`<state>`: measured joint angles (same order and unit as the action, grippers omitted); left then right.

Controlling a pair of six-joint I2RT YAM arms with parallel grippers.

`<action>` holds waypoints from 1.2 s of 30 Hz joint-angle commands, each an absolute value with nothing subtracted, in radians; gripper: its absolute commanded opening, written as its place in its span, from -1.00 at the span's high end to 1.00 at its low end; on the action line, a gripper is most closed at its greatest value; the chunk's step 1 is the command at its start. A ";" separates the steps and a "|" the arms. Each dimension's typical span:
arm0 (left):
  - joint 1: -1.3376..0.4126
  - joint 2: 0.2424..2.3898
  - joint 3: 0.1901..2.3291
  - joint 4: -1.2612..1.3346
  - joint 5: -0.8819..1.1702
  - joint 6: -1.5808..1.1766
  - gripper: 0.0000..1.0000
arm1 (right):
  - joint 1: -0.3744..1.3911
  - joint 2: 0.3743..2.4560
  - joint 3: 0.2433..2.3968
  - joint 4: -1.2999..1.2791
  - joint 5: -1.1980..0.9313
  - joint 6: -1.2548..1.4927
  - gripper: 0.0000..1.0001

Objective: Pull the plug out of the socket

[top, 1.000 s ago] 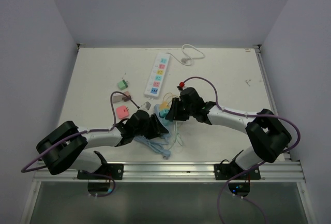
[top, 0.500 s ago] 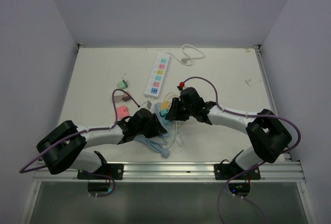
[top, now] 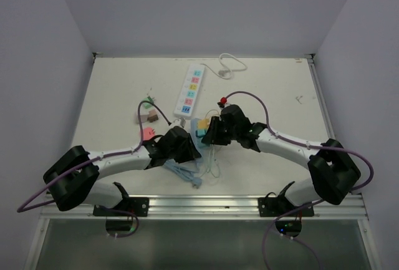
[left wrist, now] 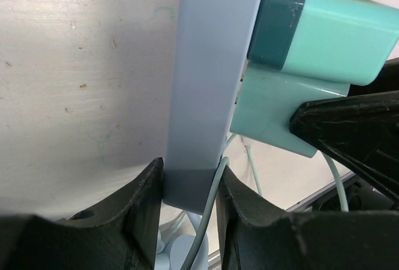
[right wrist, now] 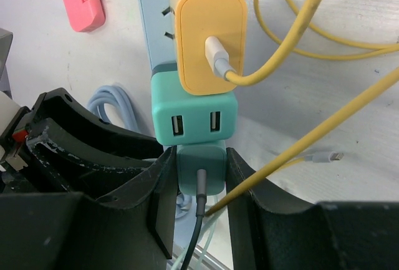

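Observation:
A light blue socket strip [left wrist: 212, 64] carries a yellow plug [right wrist: 209, 33], a teal two-port adapter [right wrist: 193, 117] and a smaller teal plug [right wrist: 201, 173] with a grey cable. My left gripper [left wrist: 190, 186] is shut on the near end of the strip, with a pale green cable caught beside it. My right gripper [right wrist: 201, 161] is shut on the smaller teal plug, one finger on each side. In the top view both grippers, the left [top: 186, 148] and the right [top: 209, 134], meet at the strip [top: 199, 125] at the table's middle front.
A white multi-socket strip [top: 191, 90] with its cord lies behind. A pink plug [top: 148, 133], a green plug [top: 147, 103] and a grey-brown adapter [top: 147, 118] lie to the left. Yellow, blue and green cables [top: 198, 170] tangle below the grippers.
My left gripper has barely moved. The strip and the right gripper are about where they were.

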<state>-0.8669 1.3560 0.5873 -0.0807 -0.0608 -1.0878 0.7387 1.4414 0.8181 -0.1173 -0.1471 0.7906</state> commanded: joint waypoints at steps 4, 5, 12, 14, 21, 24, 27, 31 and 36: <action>-0.841 1.393 0.580 -0.298 -0.279 -1.091 1.00 | 0.723 1.315 0.821 -0.167 -0.132 0.821 1.00; -0.841 1.391 0.580 -0.296 -0.279 -1.092 1.00 | 0.723 1.309 0.813 -0.155 -0.126 0.818 1.00; -0.839 1.361 0.571 -0.281 -0.279 -1.082 1.00 | 0.692 1.270 0.684 -0.060 -0.160 0.785 1.00; -0.839 1.350 0.571 -0.267 -0.275 -1.071 1.00 | 0.683 1.266 0.661 -0.061 -0.160 0.782 1.00; -0.839 1.307 0.531 -0.150 -0.221 -0.991 1.00 | 0.647 1.262 0.600 -0.031 -0.187 0.775 0.59; -0.839 1.282 0.506 -0.074 -0.190 -0.954 1.00 | 0.647 1.247 0.632 -0.066 -0.173 0.741 -0.04; -0.839 1.264 0.485 -0.023 -0.161 -0.930 1.00 | 0.647 1.213 0.678 -0.119 -0.138 0.704 -0.38; -0.841 1.261 0.471 0.037 -0.129 -0.913 1.00 | 0.647 1.164 0.739 -0.213 -0.020 0.678 -0.58; -0.839 1.261 0.454 0.089 -0.094 -0.911 1.00 | 0.647 1.097 0.752 -0.180 0.005 0.676 -0.64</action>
<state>-0.8433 1.2770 0.4690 -0.0017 -0.1234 -0.9470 0.6487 1.1381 0.7204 -0.1871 -0.0433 0.6979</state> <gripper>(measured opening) 0.380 0.811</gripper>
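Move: The teal plug is already pinched in the right fingers, still in the raised blue strip; the clear table it goes to is about 5 cm to this hand's right, 2 cm back and 5 cm below. The double-USB charger sits roughly 3 cm ahead and 2 cm left of the right hand, the yellow charger 6 cm ahead and 2 cm left, both about level in height. From the left hand, which grips the strip's near end, the plug is some 5 cm ahead, 4 cm right and 4 cm higher. The teal plug is drawn up about 3 cm out of the strip in the right fingers, then carried right and down, some 5 cm to the right overall, to the clear table, where the fingers open wide and lift off about 7 cm. The left hand keeps its grip on the strip, sinking about 1 cm and shifting some 3 cm left as it moves slightly forward, then eases back. ##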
